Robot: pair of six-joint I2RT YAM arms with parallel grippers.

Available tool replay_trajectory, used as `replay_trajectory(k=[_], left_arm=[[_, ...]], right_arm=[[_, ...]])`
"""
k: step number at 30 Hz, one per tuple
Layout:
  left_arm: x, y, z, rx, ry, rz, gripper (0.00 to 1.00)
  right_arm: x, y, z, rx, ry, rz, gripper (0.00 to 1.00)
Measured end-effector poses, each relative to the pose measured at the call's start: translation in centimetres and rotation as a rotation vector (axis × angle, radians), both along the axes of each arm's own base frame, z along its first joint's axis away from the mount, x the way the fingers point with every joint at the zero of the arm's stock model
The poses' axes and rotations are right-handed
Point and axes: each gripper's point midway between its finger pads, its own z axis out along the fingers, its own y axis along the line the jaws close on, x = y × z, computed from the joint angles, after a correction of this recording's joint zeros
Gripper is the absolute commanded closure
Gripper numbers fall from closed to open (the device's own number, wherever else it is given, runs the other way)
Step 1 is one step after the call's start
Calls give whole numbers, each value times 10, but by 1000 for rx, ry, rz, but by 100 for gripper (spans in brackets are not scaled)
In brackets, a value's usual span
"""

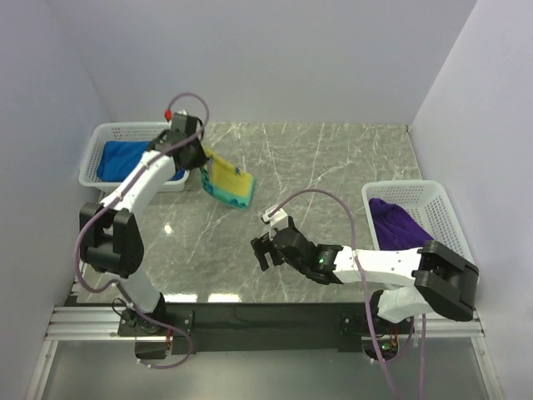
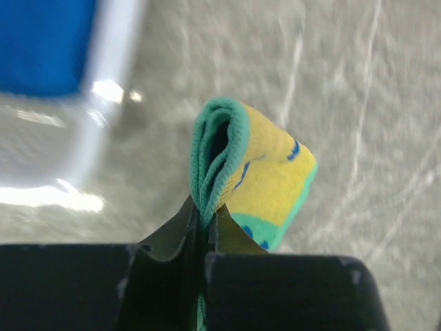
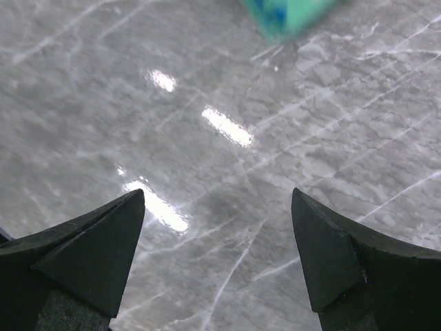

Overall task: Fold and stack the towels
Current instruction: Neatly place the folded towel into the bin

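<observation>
A yellow towel with a teal border (image 1: 226, 182) hangs folded over the table's back left part, beside the left basket. My left gripper (image 1: 198, 155) is shut on its edge; in the left wrist view the doubled teal hem (image 2: 207, 165) is pinched between the closed jaws (image 2: 204, 217). A royal blue towel (image 1: 125, 160) lies in the left basket, and a purple towel (image 1: 398, 223) lies in the right basket. My right gripper (image 1: 265, 250) hovers open over bare marble near the table's front middle, its fingertips (image 3: 117, 234) wide apart with nothing between them.
A white mesh basket (image 1: 100, 142) stands at the back left and another white mesh basket (image 1: 433, 198) at the right. The grey marble tabletop (image 1: 333, 167) stretches between them. White walls close in the left, back and right sides.
</observation>
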Motion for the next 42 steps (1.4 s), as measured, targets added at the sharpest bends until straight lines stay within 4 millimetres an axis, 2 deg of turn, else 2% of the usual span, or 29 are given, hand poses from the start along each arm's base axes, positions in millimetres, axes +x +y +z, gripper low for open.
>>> replay_trajectory(k=[4,9,12,17,21,27,31,37,42], left_arm=[[35,40,25,90,-20,38,99],[68,88,47,214,-30,77,99],[79,111,52,292,-19,93,99],[92,148,48,446,35,120,99],[97,170,43,538,80,140,99],[90,196,38,616,135,165,99],[89,212,39,628,139,196,99],[93,241,42,625,114,256,99],[91,260,26,625,128,289,97]], right_arm=[[2,1,-10,-30,-10,17,7],[1,2,-22,-71,-8,40,7],[1,3,-25,-81,-8,50,6],[0,3,-33,-103,2,66,6],[-1,5,-35,-117,10,74,6],[4,18,-29,-138,27,81,6],[7,24,-27,-154,38,85,6],[7,22,-25,-204,52,89,6],[11,24,-17,-226,41,94,6]])
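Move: The bin I'm taking the towel to has its middle about 22 cm to the left of my left hand, some 5 cm farther ahead and roughly 11 cm below. The blue towel lies inside, at about that same spot. From my left fingers the towel already pinched there hangs down to the right, its middle about 8 cm right, 3 cm back and 8 cm below. From my empty right hand the bin is about 40 cm left and 27 cm ahead. Still pinching the multicoloured towel by its edge, I swing my left hand about 26 cm left, over the bin. Early on it also reaches some 9 cm forward and rises 5 cm; near the end it starts to sink. The wrist rolls its left side up some 35 degrees and turns counter-clockwise. My open right hand dips over bare table, then rises partway and drifts slightly left. ##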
